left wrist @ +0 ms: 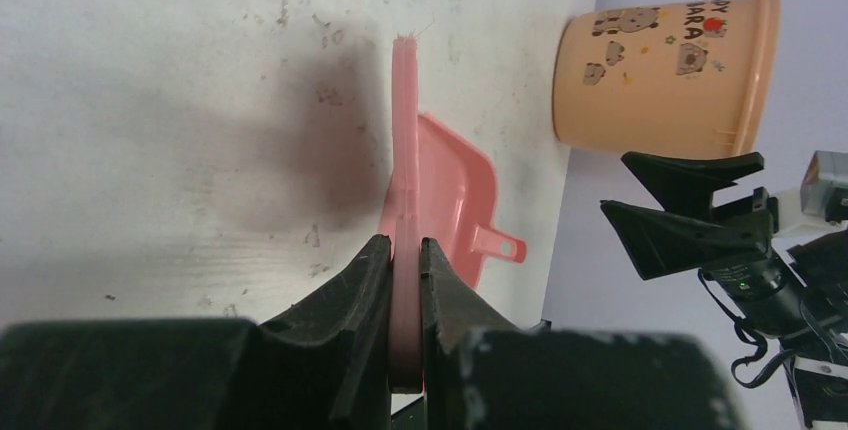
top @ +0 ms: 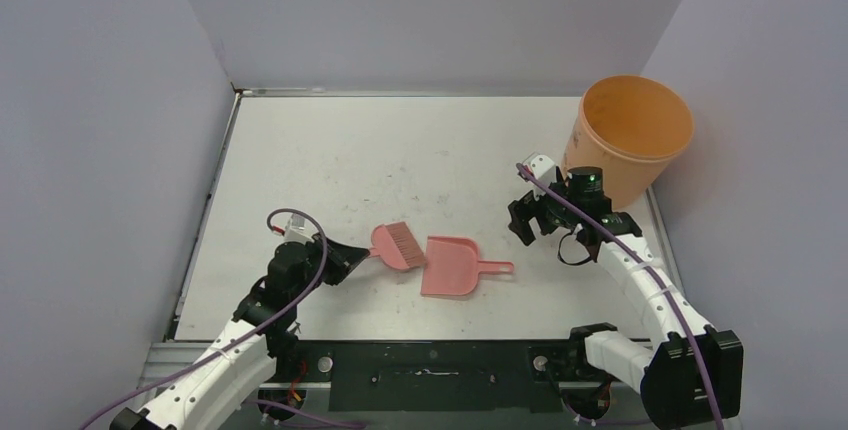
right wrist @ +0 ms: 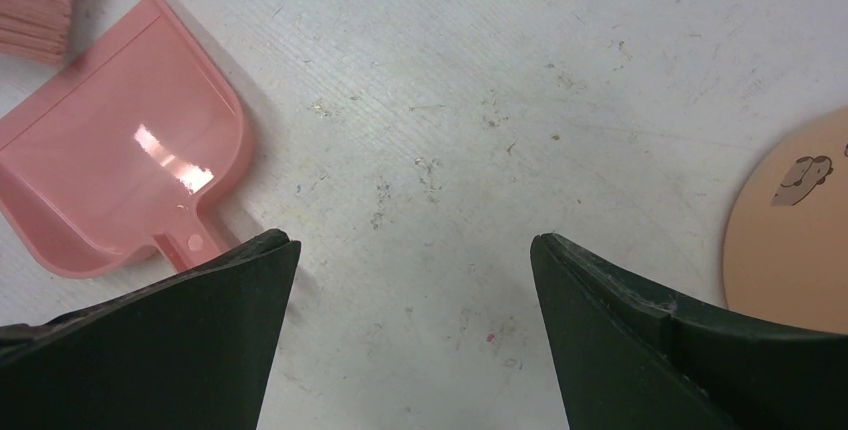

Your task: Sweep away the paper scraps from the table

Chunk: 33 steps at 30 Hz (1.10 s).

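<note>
No paper scraps show on the white table [top: 400,150] in any view. My left gripper [top: 352,256] is shut on the handle of the pink hand brush [top: 396,244]; in the left wrist view the brush [left wrist: 404,150] stands edge-on between the jaws of that gripper [left wrist: 405,248]. The pink dustpan [top: 452,266] lies flat just right of the brush head, handle pointing right, and looks empty in the right wrist view [right wrist: 110,180]. My right gripper [top: 522,222] is open and empty above bare table, right of the dustpan; it also shows in the right wrist view [right wrist: 412,242].
An orange bucket [top: 628,135] stands at the table's back right corner, behind my right arm; it shows in the left wrist view [left wrist: 665,75] and at the right edge of the right wrist view [right wrist: 795,220]. Grey walls close off the left, back and right sides.
</note>
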Available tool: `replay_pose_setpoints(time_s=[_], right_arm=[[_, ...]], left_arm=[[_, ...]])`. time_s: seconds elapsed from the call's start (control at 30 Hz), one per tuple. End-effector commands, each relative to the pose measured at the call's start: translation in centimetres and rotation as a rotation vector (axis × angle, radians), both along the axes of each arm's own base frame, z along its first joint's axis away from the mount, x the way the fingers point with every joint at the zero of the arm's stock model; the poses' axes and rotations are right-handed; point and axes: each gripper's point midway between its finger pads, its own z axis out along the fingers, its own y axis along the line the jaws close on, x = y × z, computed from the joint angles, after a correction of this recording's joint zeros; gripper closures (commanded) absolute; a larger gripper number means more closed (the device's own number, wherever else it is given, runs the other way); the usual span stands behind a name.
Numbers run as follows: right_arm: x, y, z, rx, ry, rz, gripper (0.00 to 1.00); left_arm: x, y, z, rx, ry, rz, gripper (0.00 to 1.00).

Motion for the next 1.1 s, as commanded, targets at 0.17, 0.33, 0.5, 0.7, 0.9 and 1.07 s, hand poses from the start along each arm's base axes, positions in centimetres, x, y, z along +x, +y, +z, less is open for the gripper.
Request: replay_pose_setpoints(time_s=[0.17, 0.33, 0.5, 0.7, 0.9, 1.07], right_arm=[[0.0, 0.5, -0.4, 0.003, 0.008, 0.052, 0.10], [-0.1, 0.5, -0.7, 0.000, 0.021, 0.059, 0.10], [0.0, 0.3, -0.7, -0.005, 0.015, 0.051, 0.10], [0.1, 0.2, -0.5, -0.008, 0.004, 0.040, 0.10], [-0.3, 0.5, -0.7, -0.002, 0.020, 0.061, 0.10], [-0.2, 0.4, -0.9, -0.001, 0.030, 0.047, 0.10]], left_arm=[[0.2, -1.1, -0.4, -0.063, 0.016, -0.021, 0.94], [-0.1, -0.9, -1.7, -0.028, 0.077, -0.017, 0.72], [-0.9, 0.0, -3.3, 0.041, 0.150, -0.002, 0.62], [-1.8, 1.0, -3.8, 0.152, 0.203, -0.018, 0.52], [-2.6, 1.8, -3.9, 0.290, 0.264, -0.078, 0.04], [-2.9, 2.6, -2.8, 0.433, 0.283, -0.155, 0.03]])
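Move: The left hand still grips the broom by its handle, with the head sticking out to the right. The spot where the head will lie is about 5 cm to this hand's right, level with it fore and aft, and roughly 7 cm below. The dustpan lies about 16 cm to the hand's right and 3 cm back, equally low. From the idle right hand, the broom's spot is some 24 cm left, 6 cm back and 9 cm below. The left hand lets go of the broom handle: it sinks about 3 cm, starts opening part way while going on down to nearly 6 cm, then spreads its fingers wide. As it releases, it draws back about 3 cm and slightly left, away from the dustpan, rising about 1 cm at the end, with the wrist tipping some 20 degrees further down and rolling left side up. ##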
